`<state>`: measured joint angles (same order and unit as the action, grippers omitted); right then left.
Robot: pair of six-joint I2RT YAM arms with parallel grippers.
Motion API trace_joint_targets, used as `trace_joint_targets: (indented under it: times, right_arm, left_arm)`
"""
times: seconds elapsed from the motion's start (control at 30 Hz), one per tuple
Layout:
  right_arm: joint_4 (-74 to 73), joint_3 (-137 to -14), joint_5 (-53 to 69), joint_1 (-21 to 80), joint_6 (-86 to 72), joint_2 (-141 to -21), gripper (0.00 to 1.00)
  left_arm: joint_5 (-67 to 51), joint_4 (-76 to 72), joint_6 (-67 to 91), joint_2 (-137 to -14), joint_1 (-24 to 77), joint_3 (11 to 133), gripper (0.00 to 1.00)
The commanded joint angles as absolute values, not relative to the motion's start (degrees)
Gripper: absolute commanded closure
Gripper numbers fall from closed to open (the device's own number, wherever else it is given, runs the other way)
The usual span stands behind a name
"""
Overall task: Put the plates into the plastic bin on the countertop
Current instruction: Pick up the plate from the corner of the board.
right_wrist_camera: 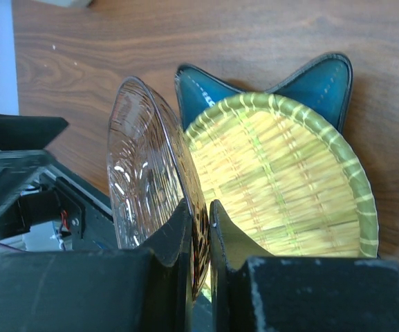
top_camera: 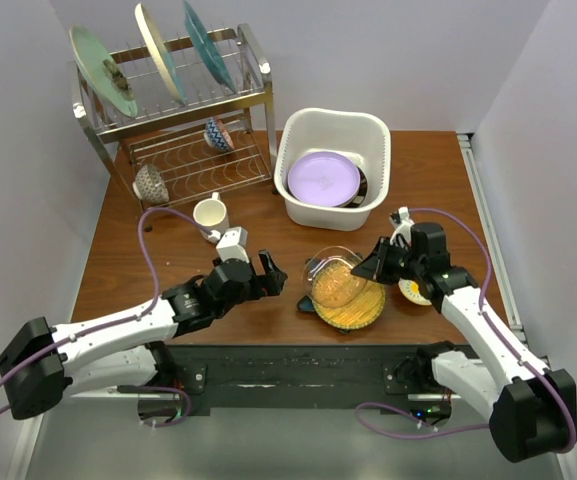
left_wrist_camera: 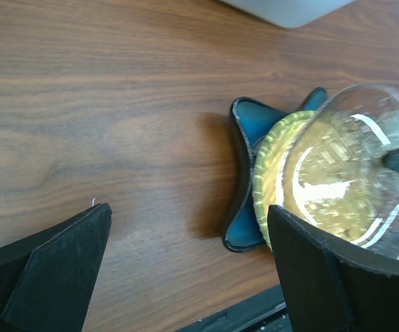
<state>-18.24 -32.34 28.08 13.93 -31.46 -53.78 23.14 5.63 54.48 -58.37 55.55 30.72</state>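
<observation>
A clear amber glass plate (top_camera: pixel 330 280) (right_wrist_camera: pixel 140 173) stands tilted on edge, its rim pinched in my right gripper (top_camera: pixel 370 268) (right_wrist_camera: pixel 199 207), which is shut on it. Under it lies a yellow woven plate (top_camera: pixel 356 306) (right_wrist_camera: pixel 282 180) on a blue star-shaped plate (left_wrist_camera: pixel 244 232) (right_wrist_camera: pixel 323 76). My left gripper (top_camera: pixel 271 272) (left_wrist_camera: pixel 189 211) hovers wide open just left of this stack, holding nothing. The white plastic bin (top_camera: pixel 372 132) stands behind, with a lavender plate (top_camera: pixel 323 177) lying inside it over a dark one.
A steel wire dish rack (top_camera: pixel 183 110) with three upright plates and two bowls fills the back left. A cream mug (top_camera: pixel 210 212) stands in front of it. A small yellow-centred bowl (top_camera: pixel 413 292) sits by my right wrist. Walls close in on both sides.
</observation>
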Motion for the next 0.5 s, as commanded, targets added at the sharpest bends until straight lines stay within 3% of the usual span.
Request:
trace_joint_targets:
  times: [0.0, 0.47]
  right_arm:
    - [-15.8, -36.9, 28.0, 14.1, -32.6, -54.1, 1.0]
    - [-10.8, -43.3, 26.6, 14.1, -35.9, -60.1, 1.0]
  left_arm:
    - [25.0, 4.2, 53.5, -61.4, 54.8, 31.5, 0.0]
    - [18.1, -1.1, 52.3, -68.6, 53.3, 32.1, 0.0]
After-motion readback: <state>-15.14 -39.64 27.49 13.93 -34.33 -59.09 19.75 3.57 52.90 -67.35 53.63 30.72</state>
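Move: The right hand holds the glass plate by its right rim; the white plastic bin it goes to lies about 30 cm ahead and 6 cm to its left, its middle some 5 cm lower. The wicker plate sits about 9 cm below the right hand, 4 cm back and 2 cm left; the small yellow-white bowl stands some 15 cm to that hand's right, level with it. From the left hand the bin is about 30 cm ahead and 14 cm right. Up and forward together, about 3.5 cm each way, the right hand carries the tilted glass plate off over the far edge of the wicker plate towards the bin, climbing first and then gaining pace forward, its fingers still pinching the rim. The empty left hand sinks about 4 cm beside the trivet, tipping slightly downward, fingers kept wide open. ##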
